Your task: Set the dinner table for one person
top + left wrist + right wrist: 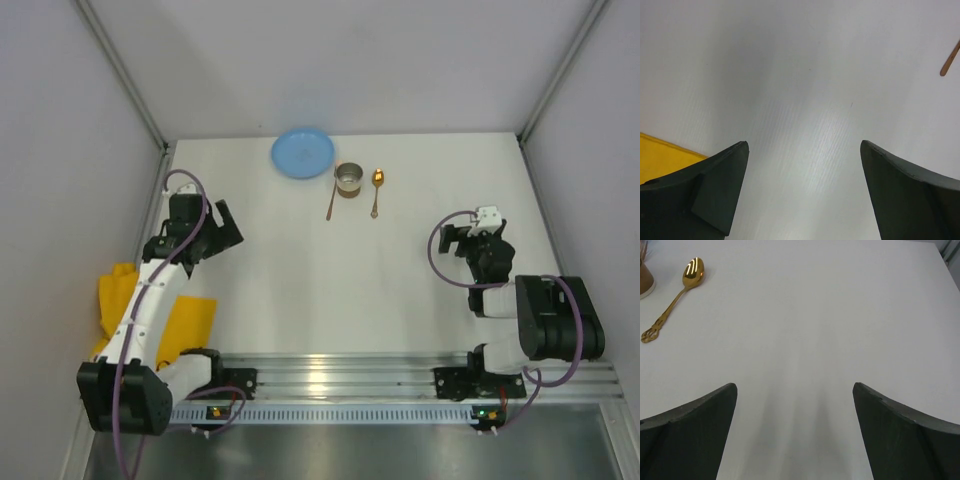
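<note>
The white dinner table point(330, 280) carries a blue plate point(303, 153) at the back. To the plate's right stand a small metal cup point(348, 180), a thin brown utensil point(331, 200) and a gold spoon point(376, 190). My left gripper point(226, 226) hovers over the table's left side, open and empty; its wrist view point(804, 145) shows only bare table between the fingers and the brown utensil's tip point(950, 59). Over the right side my right gripper point(450, 240) is open and empty too point(794, 386), with the spoon point(675, 295) far ahead to its left.
A crumpled yellow cloth point(190, 318) lies at the near left under my left arm, and its corner point(660, 155) shows beside the left finger. Pale grey panels point(60, 150) wall the table on three sides. A ribbed aluminium rail point(340, 375) runs along the near edge.
</note>
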You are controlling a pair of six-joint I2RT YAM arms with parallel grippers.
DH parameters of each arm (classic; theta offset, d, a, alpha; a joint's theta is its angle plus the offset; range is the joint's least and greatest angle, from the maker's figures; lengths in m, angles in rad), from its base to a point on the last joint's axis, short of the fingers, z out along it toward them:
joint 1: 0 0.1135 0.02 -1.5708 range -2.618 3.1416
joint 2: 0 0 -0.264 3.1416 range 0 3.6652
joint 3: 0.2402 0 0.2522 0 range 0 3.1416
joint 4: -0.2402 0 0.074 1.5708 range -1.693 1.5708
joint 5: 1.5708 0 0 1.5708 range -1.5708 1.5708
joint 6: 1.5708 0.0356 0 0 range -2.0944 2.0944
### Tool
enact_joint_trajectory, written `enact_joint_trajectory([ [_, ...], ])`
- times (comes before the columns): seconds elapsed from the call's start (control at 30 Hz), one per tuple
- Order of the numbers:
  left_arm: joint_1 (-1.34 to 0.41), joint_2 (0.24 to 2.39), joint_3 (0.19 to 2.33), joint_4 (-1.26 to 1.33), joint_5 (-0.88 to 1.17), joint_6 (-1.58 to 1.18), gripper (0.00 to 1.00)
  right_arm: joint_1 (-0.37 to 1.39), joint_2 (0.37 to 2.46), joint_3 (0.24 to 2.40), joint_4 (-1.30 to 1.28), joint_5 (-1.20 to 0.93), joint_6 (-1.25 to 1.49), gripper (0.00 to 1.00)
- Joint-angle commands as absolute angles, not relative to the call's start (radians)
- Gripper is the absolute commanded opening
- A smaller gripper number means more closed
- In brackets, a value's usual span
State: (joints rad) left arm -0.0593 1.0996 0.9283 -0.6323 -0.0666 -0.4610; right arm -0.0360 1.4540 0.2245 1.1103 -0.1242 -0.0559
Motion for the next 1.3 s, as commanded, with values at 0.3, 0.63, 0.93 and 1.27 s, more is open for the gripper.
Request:
enact_joint_trajectory([
  [0.3, -0.051, 1.256, 0.911, -0.706, -0.202, -0.522, 0.98, -0.029, 1.451, 0.241, 1.189, -0.101, -0.041, 1.0],
  [0.63, -0.046, 1.397, 0.913, -0.733, -0.319, -0.528, 0.98, -0.028, 1.448, 0.252, 1.166, -0.04, -0.018, 1.0],
  [0.93, 0.02, 1.356, 0.904, -0.911, -0.364, -0.793, 0.98, 0.04, 1.301, 0.378, 0.855, 0.179, -0.009, 1.0],
  [1.27, 0.257, 1.35, 0.752, -0.815, -0.292, -0.853, 0.98, 0.074, 1.209, 0.879, 0.101, 0.054, 0.322, 1.0],
])
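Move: The yellow cloth lies behind and to the left of my open left hand, its middle about 14 cm back, 17 cm to the left and 16 cm below. Out ahead at table height, the thin brown handle is some 22 cm forward and 22 cm right of that hand, the blue plate 36 cm forward and 13 cm right. From my right hand the cloth is roughly 70 cm left and 21 cm back; the gold spoon is 15 cm ahead, 18 cm left. I lower my left hand about 13 cm while drawing it back some 10 cm and left 9 cm, first mostly down, then sweeping back and left over the near right part of the yellow cloth. Its open fingers tip to point nearly straight down and turn counter-clockwise. My right hand, empty and open, creeps slightly right, then lifts quickly and a little forward. ##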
